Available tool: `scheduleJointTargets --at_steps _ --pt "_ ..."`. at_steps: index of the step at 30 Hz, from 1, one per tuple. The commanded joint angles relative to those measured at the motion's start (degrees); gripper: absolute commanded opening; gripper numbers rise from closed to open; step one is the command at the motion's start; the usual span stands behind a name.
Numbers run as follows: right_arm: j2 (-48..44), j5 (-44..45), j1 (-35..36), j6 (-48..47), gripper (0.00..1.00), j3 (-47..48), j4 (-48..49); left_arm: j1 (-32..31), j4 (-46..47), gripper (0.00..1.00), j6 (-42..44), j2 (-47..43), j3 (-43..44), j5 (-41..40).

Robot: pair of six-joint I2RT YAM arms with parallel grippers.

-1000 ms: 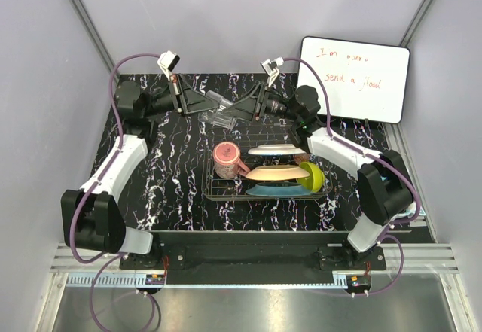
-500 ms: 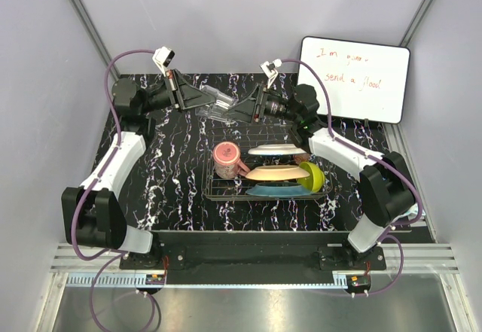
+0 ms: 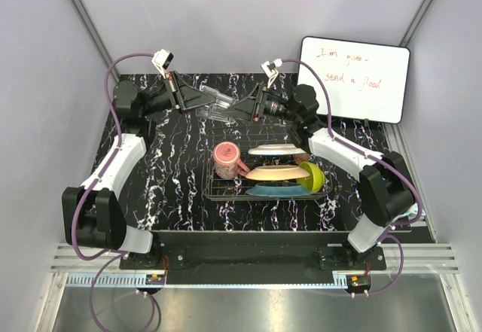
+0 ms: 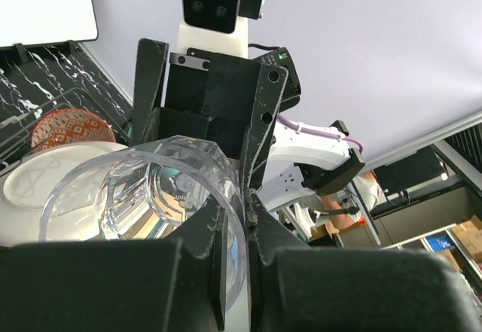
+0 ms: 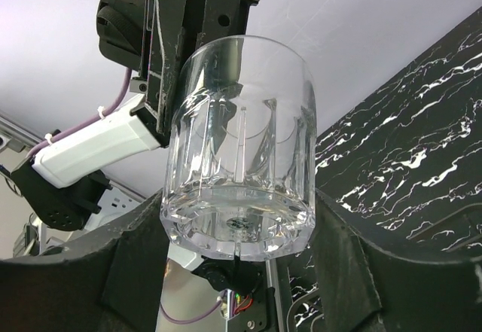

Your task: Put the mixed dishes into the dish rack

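The clear glass (image 3: pixel 217 107) hangs on its side in the air over the back of the table, between both grippers. My left gripper (image 3: pixel 202 105) is shut on its rim; in the left wrist view the glass (image 4: pixel 143 189) wall is pinched at the left gripper (image 4: pixel 239 204). My right gripper (image 3: pixel 235 112) is closing on the other end: its fingers are on both sides of the glass (image 5: pixel 241 144) base at the right gripper (image 5: pixel 239 226). The dish rack (image 3: pixel 215 193) holds the pink mug (image 3: pixel 226 159), white plate (image 3: pixel 273 150), peach plate (image 3: pixel 275 172), teal plate (image 3: pixel 271 190), lime-green bowl (image 3: pixel 314 175) and red-white patterned bowl (image 4: pixel 71 127).
A whiteboard (image 3: pixel 354 80) with red writing leans at the back right, just behind the right arm. The black marbled table (image 3: pixel 169 174) lies under everything. Grey walls close in the back and both sides.
The left gripper and the glass have shifted slightly. The right gripper has hardly moved and stays at the glass base.
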Motion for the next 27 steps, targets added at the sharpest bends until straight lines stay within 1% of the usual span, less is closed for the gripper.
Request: scheduleJointTargets --at_steps 1,2,3,4,5,6,7,8,9,10,11,12,13,14,15,16,17,18,19,20,21,22,23,24,26,27 --pt "-2.38 2.34 0.0 0.85 0.56 1.58 2.55 -0.11 3.55 0.0 1.13 -2.9 -2.2 -0.73" --pt "-3.16 2.34 0.0 0.41 0.49 1.67 1.85 -0.11 2.85 0.0 2.09 -3.16 -2.64 -0.56" --pt "-3.61 2.43 0.0 -0.99 0.39 1.85 -1.11 0.07 1.8 0.0 2.62 -3.25 -3.0 -0.47" --pt "-4.22 2.69 0.0 -1.96 0.2 2.46 -3.32 0.16 1.09 0.0 3.24 -3.69 -3.61 -0.03" --pt "-5.62 3.04 -0.08 -3.18 0.09 2.9 -5.95 0.33 0.47 0.0 4.11 -3.95 -4.05 0.15" --pt "-6.5 4.0 0.0 -6.07 0.01 3.25 -11.72 0.68 0.12 0.0 4.38 -4.13 -4.4 0.23" --pt "-7.29 4.36 0.0 -7.49 0.0 3.69 -14.13 0.77 0.2 0.0 4.65 -4.31 -4.84 0.58" --pt "-8.87 4.71 0.0 -9.68 0.0 3.69 -16.15 0.86 -0.06 0.03 5.26 -4.39 -5.19 0.93" --pt "-9.84 5.32 0.0 -11.18 0.0 3.78 -20.52 1.21 -1.02 0.07 5.87 -4.31 -5.28 1.2" --pt "-10.72 5.76 0.0 -12.85 0.0 4.56 -23.44 1.39 -1.63 0.21 6.49 -4.22 -5.02 2.42" --pt "-11.86 6.03 0.09 -16.0 0.0 5.44 -26.95 1.65 -2.51 0.3 8.58 -4.31 -4.85 3.3" --pt "-12.22 6.2 0.0 -18.03 0.0 6.5 -35.16 2.43 -6.44 0.41 10.61 -4.31 -4.5 4.09" --pt "-12.4 6.64 0.0 -20.14 0.0 9.64 -40.2 3.05 -10.48 0.51 13.41 -4.57 -3.1 5.15" --pt "-12.23 6.91 0.0 -23.99 0.0 11.58 -46.08 3.75 -15.3 0.67 21.44 -4.92 -2.13 5.24" --pt "-12.05 7.26 0.0 -25.77 0.0 13.43 -56.15 5.15 -27.01 0.71 26.83 -5.18 -0.9 5.16" --pt "-11.79 7.96 0.09 -27.61 0.0 16.76 -60.51 5.51 -33.31 0.73 32.37 -5.71 2.07 4.29" --pt "-11.26 8.23 0.27 -30.5 0.0 18.44 -64.65 5.52 -39.02 0.8 42.34 -5.71 3.66 3.67" --pt "-11.0 8.84 0.44 -31.92 0.0 19.85 -72.52 7.69 -48.31 0.83 46.44 -5.63 5.16 3.23" --pt "-10.56 11.11 0.79 -33.76 0.0 23.52 -76.86 8.06 -51.88 0.89 50.14 -5.28 7.35 1.83" --pt "-8.38 12.87 2.62 -37.87 0.0 26.17 -81.78 8.5 -54.7 0.9 54.88 -5.01 8.07 1.12" --pt "-6.79 18.45 3.86 -39.91 0.0 29.15 -92.35 9.64 -57.34 0.92 56.14 -4.84 8.42 0.68" --pt "-5.04 22.08 5.87 -41.94 0.0 35.45 -97.42 10.17 -57.97 0.93 56.85 -4.57 8.43 0.5" --pt "-1.8 25.68 9.63 -45.09 0.0 38.21 -101.73 10.87 -58.41 0.94 57.99 -4.48 8.25 0.32" --pt "-0.46 31.98 11.85 -46.16 0.0 42.32 -108.3 11.92 -58.77 0.95 58.35 -4.48 8.08 -0.11" --pt "2.0 35.29 15.89 -47.14 0.0 44.73 -111.87 12.63 -59.29 0.95 60.62 -4.75 7.55 -0.64" --pt "2.36 35.91 16.61 -46.97 0.0 45.96 -113.45 13.16 -59.99 0.95 61.42 -4.92 7.55 -1.08"
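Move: Both hands hold the clear glass in the air over the rack: the left pinches its rim, with the glass's middle about 4 cm to that hand's right, and the right grips its body. From the right hand, the dish rack's middle lies roughly 9 cm to the right, 4 cm back and 27 cm below. The pink mug stands some 6 cm back, 2 cm to the left and 25 cm down; the white plate is about 12 cm right, 2 cm back and 23 cm down. Both hands first sink a centimetre or two with the glass between them, then the left fingers open wide, letting go of the rim, and that hand draws off to its left and down, about 7 cm each way, its fingertips tipping some 20 degrees downward. The right hand keeps its grip on the body, pulls a few centimetres to the right clear of the left and then swings back towards the robot, ending about 4.5 cm back and slightly lower, while it rolls some 45 degrees so that its fingers turn from pointing left to slanting down-left towards the rack. ##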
